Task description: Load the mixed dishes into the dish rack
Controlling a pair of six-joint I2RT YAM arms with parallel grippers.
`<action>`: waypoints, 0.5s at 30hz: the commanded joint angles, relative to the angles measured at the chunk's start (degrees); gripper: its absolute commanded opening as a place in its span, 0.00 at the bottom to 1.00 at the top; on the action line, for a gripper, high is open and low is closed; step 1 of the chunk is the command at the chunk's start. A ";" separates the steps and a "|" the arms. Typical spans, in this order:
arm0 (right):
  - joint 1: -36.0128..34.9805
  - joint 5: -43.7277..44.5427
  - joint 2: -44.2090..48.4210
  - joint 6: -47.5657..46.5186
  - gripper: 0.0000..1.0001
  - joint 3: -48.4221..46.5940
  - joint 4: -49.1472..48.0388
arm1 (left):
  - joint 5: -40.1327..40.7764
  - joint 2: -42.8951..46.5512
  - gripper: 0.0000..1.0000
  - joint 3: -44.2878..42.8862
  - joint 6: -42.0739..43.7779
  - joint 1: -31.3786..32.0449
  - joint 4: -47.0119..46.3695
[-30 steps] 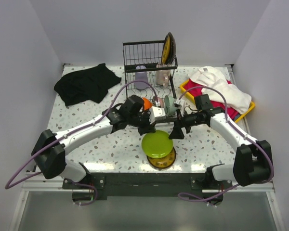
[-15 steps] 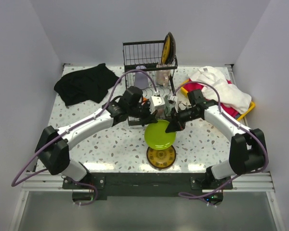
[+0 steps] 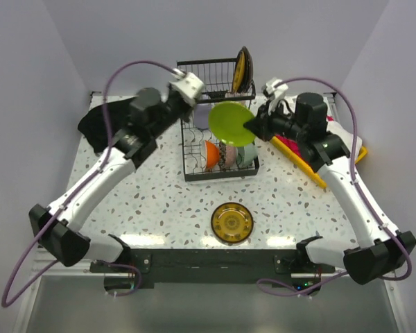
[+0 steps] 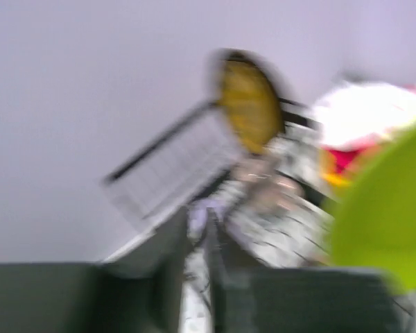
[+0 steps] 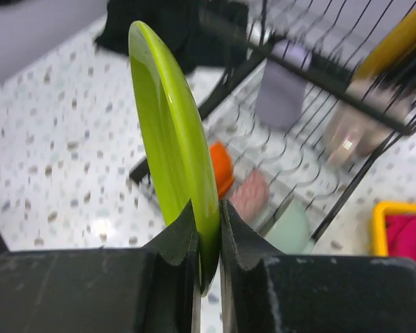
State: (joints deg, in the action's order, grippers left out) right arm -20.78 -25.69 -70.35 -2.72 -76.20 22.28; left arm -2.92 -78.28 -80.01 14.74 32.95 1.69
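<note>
My right gripper [image 3: 252, 128] [image 5: 208, 239] is shut on the rim of a lime green plate [image 3: 230, 123] [image 5: 170, 132], which stands on edge in the air above the black wire dish rack [image 3: 194, 163]. Orange [image 3: 210, 152], red floral [image 3: 227, 156] and pale green [image 3: 246, 154] bowls sit in the lower grid. A lavender mug [image 5: 281, 94] and a pinkish mug [image 5: 350, 128] stand further back. My left gripper [image 3: 196, 96] [image 4: 197, 243] hovers by the raised basket, blurred, with a narrow empty gap between its fingers. The green plate [image 4: 385, 222] is to its right.
A black-and-yellow plate [image 3: 231, 222] lies on the table near the front edge. Another yellow plate [image 3: 241, 69] stands upright in the raised basket. A black cloth [image 3: 118, 121] lies at the back left. The yellow tray [image 3: 299, 156] of cloths sits at the right.
Both arms rose and moved back from the front plate stack. The right gripper shut on the green plate and carried it up over the rack. The left gripper let go and swung away.
</note>
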 commanded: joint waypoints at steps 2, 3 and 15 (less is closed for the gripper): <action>-6.99 23.73 -10.38 6.68 0.00 -17.46 -6.11 | 19.09 4.72 0.00 10.12 -9.62 -17.55 -16.82; -9.35 27.33 -12.34 6.15 0.00 -22.97 -5.94 | 18.65 4.63 0.00 10.57 -11.56 -19.05 -15.85; -22.47 84.54 -41.26 -6.70 0.00 -57.44 -9.13 | 19.53 4.45 0.00 24.72 -20.98 -20.82 -19.36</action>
State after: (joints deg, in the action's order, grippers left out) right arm -42.96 36.73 -107.68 -7.27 -122.28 13.10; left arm 17.28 -75.16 -56.82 -2.22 12.03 -11.60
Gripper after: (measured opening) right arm 0.114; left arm 0.012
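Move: The right hand, high up with the green plate in its fingers, is taking it to the free part of the rack's upper shelf, about 26 cm ahead, 11 cm left and 7 cm below; the plates already standing there are some 25 cm straight ahead, the purple mug 20 cm ahead and 13 cm left, 26 cm down, the pink bowl 6 cm ahead and 5 cm left, 28 cm down. From the empty left hand that free shelf part lies about 20 cm ahead, 6 cm right and 13 cm below. The right arm keeps its pinch on the green plate's rim and swings the plate quickly forward about 14 cm and up over the rack towards the upper shelf, with some leftward travel, the rise tapering into a slight dip while the wrist turns some 40 degrees clockwise and the fingers tip upward. The left hand, already free of the plate, clears out to its left by about 20 cm, then sinks some 12 cm towards the dark cloth, turning counter-clockwise to face forward as its fingers close the last bit on nothing. ##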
